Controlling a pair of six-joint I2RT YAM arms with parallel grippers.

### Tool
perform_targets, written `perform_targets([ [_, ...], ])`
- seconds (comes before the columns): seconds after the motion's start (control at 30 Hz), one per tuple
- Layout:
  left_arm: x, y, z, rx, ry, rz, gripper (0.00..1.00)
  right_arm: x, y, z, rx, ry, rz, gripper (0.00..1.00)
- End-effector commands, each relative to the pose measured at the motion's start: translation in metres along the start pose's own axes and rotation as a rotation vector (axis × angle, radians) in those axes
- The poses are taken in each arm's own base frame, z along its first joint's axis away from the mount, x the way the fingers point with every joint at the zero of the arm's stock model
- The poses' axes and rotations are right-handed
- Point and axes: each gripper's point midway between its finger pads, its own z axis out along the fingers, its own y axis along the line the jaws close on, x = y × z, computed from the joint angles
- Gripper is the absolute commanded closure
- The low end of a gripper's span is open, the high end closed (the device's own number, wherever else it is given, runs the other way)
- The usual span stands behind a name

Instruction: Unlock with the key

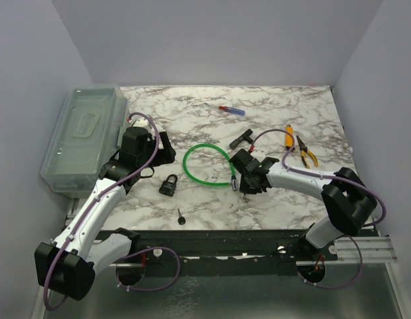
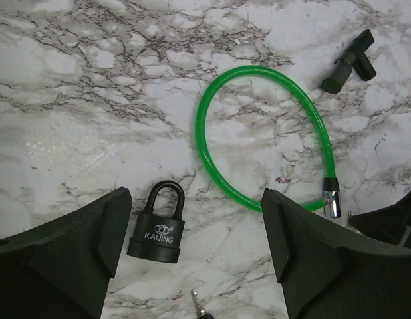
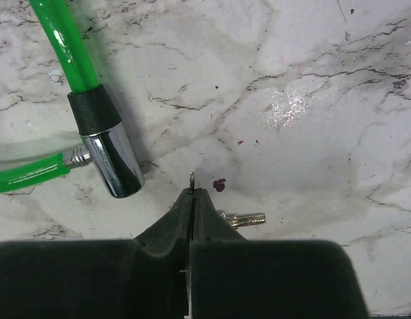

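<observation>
My right gripper is shut on a small silver key: a thin metal tip pokes out between the closed fingertips and a key blade sticks out to the right under them. It is low over the marble, just right of the chrome lock head of the green cable lock. A black padlock marked KAIJING lies flat with its shackle closed. My left gripper hovers open above it, with the padlock near its left finger. A second key with a black head lies nearer the front edge.
A clear plastic box stands at the left edge of the table. Behind the cable lock lie a black T-handle tool, an orange-handled tool, yellow pliers and a small blue and red item.
</observation>
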Motion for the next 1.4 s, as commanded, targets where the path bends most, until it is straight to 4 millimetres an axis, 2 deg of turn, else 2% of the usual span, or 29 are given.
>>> perform_targets([
  [0.0, -0.010, -0.008, -0.003, 0.025, -0.017, 0.008, 0.14, -0.003, 0.001, -0.004, -0.032, -0.041, -0.006, 1.00],
  [0.37, -0.009, -0.007, -0.001, 0.018, -0.013, 0.008, 0.14, 0.002, 0.009, 0.000, -0.090, -0.038, 0.018, 0.99],
  [0.53, -0.008, -0.007, -0.001, 0.020, -0.011, 0.008, 0.14, 0.000, 0.016, -0.001, -0.112, -0.038, 0.020, 0.89],
  [0.87, -0.008, -0.007, -0.001, 0.018, -0.010, 0.009, 0.14, 0.003, 0.026, 0.000, -0.167, -0.023, 0.022, 0.82],
  [1.03, -0.008, -0.007, -0.001, 0.020, -0.012, 0.009, 0.14, 0.006, 0.024, -0.001, -0.165, -0.012, 0.004, 0.71],
  [1.17, -0.008, -0.007, -0.001, 0.020, -0.011, 0.009, 0.14, 0.002, 0.015, -0.004, -0.142, -0.038, -0.047, 0.54],
  [1.23, -0.008, -0.007, -0.001, 0.021, -0.011, 0.008, 0.14, 0.001, 0.014, -0.007, -0.148, -0.045, -0.083, 0.48],
  [1.37, -0.008, -0.007, -0.001, 0.020, -0.008, 0.008, 0.14, 0.001, 0.016, -0.011, -0.175, -0.041, -0.131, 0.45],
])
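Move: The green cable lock's metal cylinder lies roughly 3 cm ahead and 3 cm to the left of the right hand, which already holds the small silver key just above the table. From that hand the black T-piece is some 19 cm ahead and 1 cm left, and the padlock about 23 cm left and 3 cm ahead. From the waiting left hand, the cylinder is about 20 cm right, 4 cm back and 17 cm below. The silver key, still pinched at the start, is carried left by the right hand towards the end of the green lock's cylinder. After a tiny dip the hand goes about 2 cm left, its left side rolling up some 5 to 10 degrees as the fingers begin to part; there they open to about half, let go of the key, and the hand lifts slightly while turning a little counter-clockwise. ##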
